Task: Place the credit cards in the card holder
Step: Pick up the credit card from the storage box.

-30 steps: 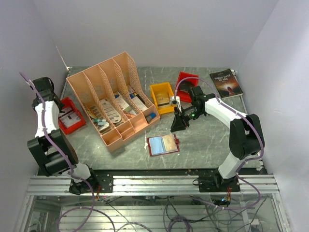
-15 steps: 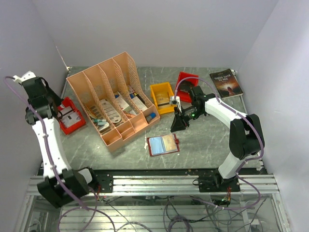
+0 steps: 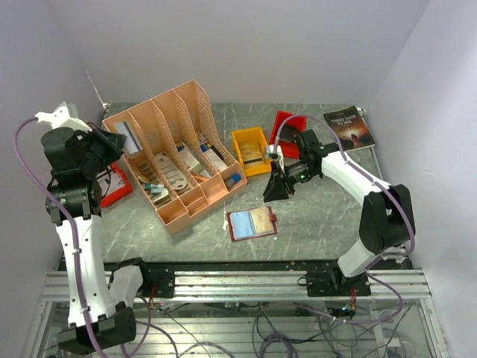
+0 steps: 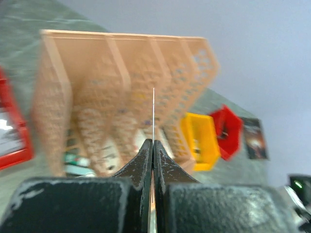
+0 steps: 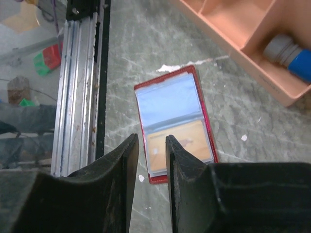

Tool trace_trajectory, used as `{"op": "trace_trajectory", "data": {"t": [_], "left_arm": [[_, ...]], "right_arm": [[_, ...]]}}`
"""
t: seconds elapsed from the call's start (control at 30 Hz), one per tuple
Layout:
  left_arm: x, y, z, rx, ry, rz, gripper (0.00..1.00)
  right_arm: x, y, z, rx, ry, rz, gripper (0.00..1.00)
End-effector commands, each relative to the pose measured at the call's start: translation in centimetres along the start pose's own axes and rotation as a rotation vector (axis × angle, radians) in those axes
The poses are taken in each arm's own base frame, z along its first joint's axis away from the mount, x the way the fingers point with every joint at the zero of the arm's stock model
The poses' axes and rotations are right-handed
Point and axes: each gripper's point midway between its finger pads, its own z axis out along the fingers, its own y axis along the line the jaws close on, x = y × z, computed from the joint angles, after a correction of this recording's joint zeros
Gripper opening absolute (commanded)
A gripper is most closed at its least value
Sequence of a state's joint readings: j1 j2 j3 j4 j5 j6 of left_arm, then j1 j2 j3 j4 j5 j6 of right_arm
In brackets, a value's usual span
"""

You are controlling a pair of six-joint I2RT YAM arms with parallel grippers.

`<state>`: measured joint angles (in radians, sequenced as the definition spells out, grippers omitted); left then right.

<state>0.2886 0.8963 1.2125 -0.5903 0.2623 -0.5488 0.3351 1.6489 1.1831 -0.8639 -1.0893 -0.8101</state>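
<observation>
The red card holder [image 3: 252, 223] lies open on the table, a blue card and an orange card showing in its clear pockets [image 5: 175, 121]. My right gripper [image 3: 277, 191] hovers just behind it, open by a narrow gap with nothing between its fingers [image 5: 151, 141]. My left gripper [image 3: 104, 146] is raised over the left end of the peach organizer and shut on a thin credit card [image 3: 130, 136]. In the left wrist view that card [image 4: 153, 111] shows edge-on as a pale line rising from the closed gripper [image 4: 153, 141].
A peach four-slot file organizer [image 3: 176, 149] holding leaflets stands left of centre. A yellow bin [image 3: 250, 149] and a red bin [image 3: 288, 123] sit behind the right gripper. Another red bin [image 3: 113, 188] is at far left. A dark book [image 3: 349, 127] lies at back right.
The left arm has risen and swung right, from over the left red bin to the organizer's left end, carrying the card. The right gripper has barely moved.
</observation>
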Motion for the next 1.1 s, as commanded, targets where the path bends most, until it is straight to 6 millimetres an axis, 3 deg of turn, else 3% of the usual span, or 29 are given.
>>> {"op": "trace_trajectory", "data": {"t": [0.0,0.1,0.2,0.3,0.4,0.73,1.07], "left_arm": [[0.7,-8.1,-1.7,0.342,0.04,-0.048,0.07],[2.1,-12.1,-3.0,0.534,0.08,-0.074,0.07],[3.7,-14.8,-4.3,0.69,0.104,-0.101,0.07],[5.7,-16.5,-5.4,0.795,0.125,-0.106,0.07],[6.8,-17.9,-6.9,0.905,0.097,-0.141,0.07],[15.4,-20.5,-9.1,1.084,0.187,-0.184,0.07],[21.6,-21.4,-9.6,1.156,0.243,-0.201,0.07]], "right_arm": [[-3.3,1.5,-1.8,0.003,-0.102,-0.113,0.3],[-4.4,1.0,-3.5,0.03,-0.156,-0.12,0.31],[-6.3,0.9,-5.6,0.046,-0.209,-0.143,0.31],[-8.5,0.8,-8.2,0.071,-0.266,-0.164,0.32],[-10.0,1.4,-9.5,0.076,-0.303,-0.164,0.33],[-11.6,3.7,-10.2,0.077,-0.378,-0.117,0.5],[-9.6,5.2,-9.1,0.077,-0.414,-0.104,0.68]]}}
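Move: High over the left end of the workspace, the left hand already holds the credit card; the card holder lies about 33 cm to its right, 11 cm back and 35 cm below. The storage box stands some 10 cm left, 3 cm ahead and 34 cm below that hand, the organizer's middle 11 cm right, 7 cm ahead and 27 cm below. From the empty right hand, the card is roughly 40 cm left, 9 cm ahead and 22 cm higher. Sweeping the pinched card about 29 cm right and 10 cm back towards the card holder and the right gripper, the left hand rises slightly, then sinks to 5 cm below its start, turning nearly 60 degrees clockwise with its left side dipping. The right hand climbs some 14 cm, reaches forward and draws back again, rolling and spreading its fingers wide. ##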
